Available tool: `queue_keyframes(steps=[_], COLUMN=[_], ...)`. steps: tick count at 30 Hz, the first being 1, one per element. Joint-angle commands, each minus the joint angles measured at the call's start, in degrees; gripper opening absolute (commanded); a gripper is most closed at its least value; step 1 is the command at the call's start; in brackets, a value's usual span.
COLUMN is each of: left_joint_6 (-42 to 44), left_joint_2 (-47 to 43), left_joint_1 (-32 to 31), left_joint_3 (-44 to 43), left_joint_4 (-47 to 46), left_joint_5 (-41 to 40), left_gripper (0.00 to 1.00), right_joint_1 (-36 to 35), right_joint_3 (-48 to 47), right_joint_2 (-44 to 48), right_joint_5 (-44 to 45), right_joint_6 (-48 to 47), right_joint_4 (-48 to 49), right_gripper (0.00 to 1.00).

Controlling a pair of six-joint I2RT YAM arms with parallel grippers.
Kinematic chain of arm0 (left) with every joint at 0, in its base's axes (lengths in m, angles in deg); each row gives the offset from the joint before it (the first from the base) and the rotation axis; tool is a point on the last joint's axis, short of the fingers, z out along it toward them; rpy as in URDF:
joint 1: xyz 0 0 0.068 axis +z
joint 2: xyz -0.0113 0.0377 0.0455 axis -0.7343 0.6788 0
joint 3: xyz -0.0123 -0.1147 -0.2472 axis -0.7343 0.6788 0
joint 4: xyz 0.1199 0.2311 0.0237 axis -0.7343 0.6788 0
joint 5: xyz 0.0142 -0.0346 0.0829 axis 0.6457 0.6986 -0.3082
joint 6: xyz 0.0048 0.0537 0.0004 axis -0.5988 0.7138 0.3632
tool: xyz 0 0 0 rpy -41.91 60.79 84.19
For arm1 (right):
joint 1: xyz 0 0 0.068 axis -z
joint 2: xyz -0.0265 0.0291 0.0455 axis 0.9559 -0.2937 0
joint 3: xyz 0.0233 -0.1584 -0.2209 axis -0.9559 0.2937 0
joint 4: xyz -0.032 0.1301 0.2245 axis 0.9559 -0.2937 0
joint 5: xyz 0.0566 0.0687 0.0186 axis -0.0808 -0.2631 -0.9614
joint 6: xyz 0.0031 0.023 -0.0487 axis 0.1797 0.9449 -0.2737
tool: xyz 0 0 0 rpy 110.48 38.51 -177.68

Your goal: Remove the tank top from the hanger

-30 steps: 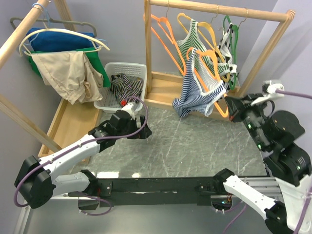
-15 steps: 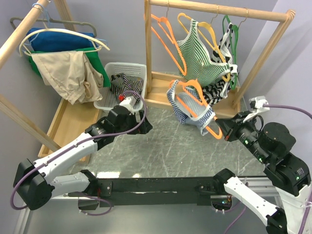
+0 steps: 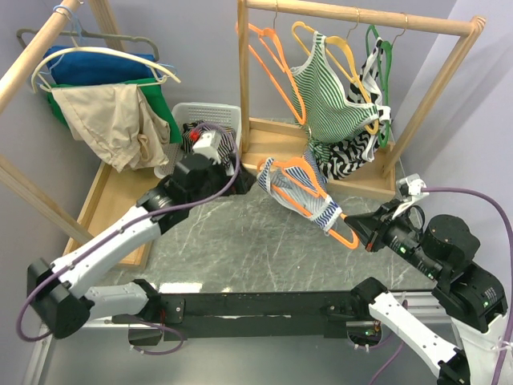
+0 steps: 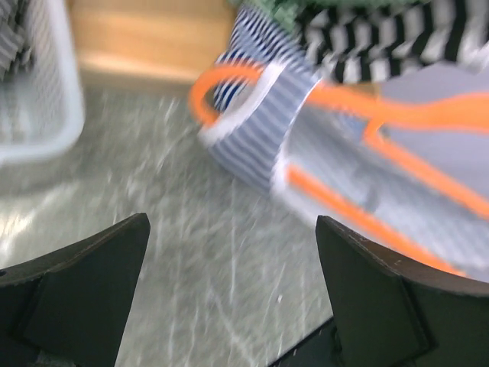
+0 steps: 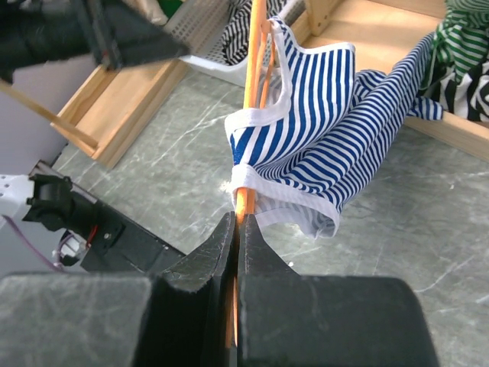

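Note:
A blue-and-white striped tank top (image 3: pixel 298 186) hangs on an orange hanger (image 3: pixel 343 231), held slanted above the marble table, away from the rail. My right gripper (image 3: pixel 362 233) is shut on the hanger's lower end; in the right wrist view its jaws (image 5: pixel 237 225) pinch the orange bar (image 5: pixel 256 69) just below the tank top's white hem (image 5: pixel 321 145). My left gripper (image 3: pixel 243 181) is open beside the tank top's left edge. In the left wrist view its gripper (image 4: pixel 233 252) stands wide with nothing between the fingers, the tank top (image 4: pixel 260 134) and hanger loop (image 4: pixel 221 76) just ahead.
A wooden rack (image 3: pixel 361 16) at the back holds orange hangers, a green striped top (image 3: pixel 329 96) and a black-and-white garment (image 3: pixel 345 152). A white basket (image 3: pixel 210 112) with striped clothes stands left of it. A second rack at the left carries blue, green and beige clothes (image 3: pixel 112 120).
My right gripper has carried the hanger and tank top down and left from beside the rack, over the table. My left arm has reached up and right towards the tank top.

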Motion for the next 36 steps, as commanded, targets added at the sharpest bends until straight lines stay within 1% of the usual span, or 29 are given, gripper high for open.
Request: queue_keyframes(steps=[1, 5, 9, 13, 16, 17, 18, 19, 20, 25, 27, 28, 29, 30, 31, 34, 36], left_joint_6=[3.49, 5.16, 6.31, 6.57, 6.66, 6.57, 6.49, 6.48, 6.57, 7.54, 8.15, 8.42, 8.42, 8.42, 8.50, 8.94, 9.47], left_joint_2=[6.30, 11.23, 14.74, 16.07, 17.29, 17.47, 17.56, 17.56, 17.39, 18.17, 19.22, 19.58, 19.93, 20.20, 20.29, 20.55, 19.94], left_joint_1=[-0.23, -0.32, -0.58, -1.11, -1.29, -1.29, -1.46, -1.64, -1.64, -1.73, -1.72, -1.73, -1.73, -1.64, -1.72, -1.73, -1.64], left_joint_3=[-6.13, -6.85, -7.28, -7.63, -9.13, -9.48, -9.83, -9.92, -10.01, -10.97, -11.76, -11.86, -12.03, -12.38, -12.64, -13.61, -14.40], left_joint_4=[-4.80, -7.62, -8.15, -9.73, -9.56, -9.12, -9.12, -9.12, -9.12, -8.06, -7.27, -7.27, -7.27, -7.01, -6.74, -5.52, -4.90], left_joint_5=[1.51, 7.05, 6.44, 5.65, 5.56, 5.65, 3.74, 3.54, 3.37, 2.49, 2.31, 2.05, 1.96, 1.70, 1.17, -1.19, -4.53], left_gripper=[0.96, 0.99, 0.92, 0.87, 0.74, 0.64, 0.60, 0.56, 0.50, 0.36, 0.25, 0.19, 0.07, 0.03, 0.01, 0.01, 0.01], right_joint_1=[-0.37, -0.37, -0.37, -0.46, -0.37, -0.46, -0.37, -0.46, -0.37, -0.37, -0.37, -0.37, -0.46, -0.37, -0.37, -0.37, -0.46], right_joint_3=[-0.45, -0.71, -1.59, -1.86, -1.42, -1.33, -1.07, -1.07, -0.98, -0.45, -0.28, -0.28, -0.28, -0.28, -0.28, -0.19, -0.19], right_joint_2=[1.42, 1.42, 1.15, 1.07, 0.98, 0.98, 0.98, 0.89, 0.80, 0.80, 0.80, 0.89, 0.80, 0.80, 0.71, 0.71, 0.80], right_joint_5=[-3.51, -3.95, -4.30, -4.65, -4.65, -4.65, -4.65, -4.57, -4.31, -5.09, -5.36, -5.44, -5.53, -5.71, -5.97, -6.67, -7.02], right_joint_6=[0.70, 0.43, 0.08, -0.10, -0.10, -0.10, -0.18, -0.18, -0.36, -0.53, -0.45, -0.36, -0.53, -0.53, -0.53, -0.62, -0.54], right_joint_4=[4.64, 4.81, 4.29, 3.94, 3.94, 3.76, 3.67, 3.59, 3.50, 3.32, 3.67, 3.59, 3.50, 3.41, 3.24, 2.62, 1.39], right_gripper=[0.00, 0.00, 0.00, 0.00, 0.00, 0.00, 0.00, 0.00, 0.00, 0.00, 0.00, 0.00, 0.00, 0.00, 0.00, 0.00, 0.00])
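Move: The shoulder of the blue-striped tank top, on the free end of the orange hanger, lies about 6 cm ahead of the open left hand, 6 cm to its right and 5 cm below; from the right hand, which grips the hanger's other end, it is some 15 cm ahead, 22 cm left and 14 cm lower. From the left hand, the hanger's middle is 2 cm back, 15 cm right and roughly level; the green-striped top hangs about 16 cm ahead and 18 cm right at similar height, and the basket's middle sits 16 cm ahead, 14 cm left and 21 cm below. The left hand reaches forward and to the right over the free end of the hanger, rising slightly before it dips about 5 cm, then creeps a little farther in as its wide-open fingers shut and pinch the tank top's shoulder strap there. Its pointing direction swings only slightly clockwise, while the right hand keeps its shut grip on the opposite hanger end and holds it nearly still, drifting back by no more than a centimetre or so. ##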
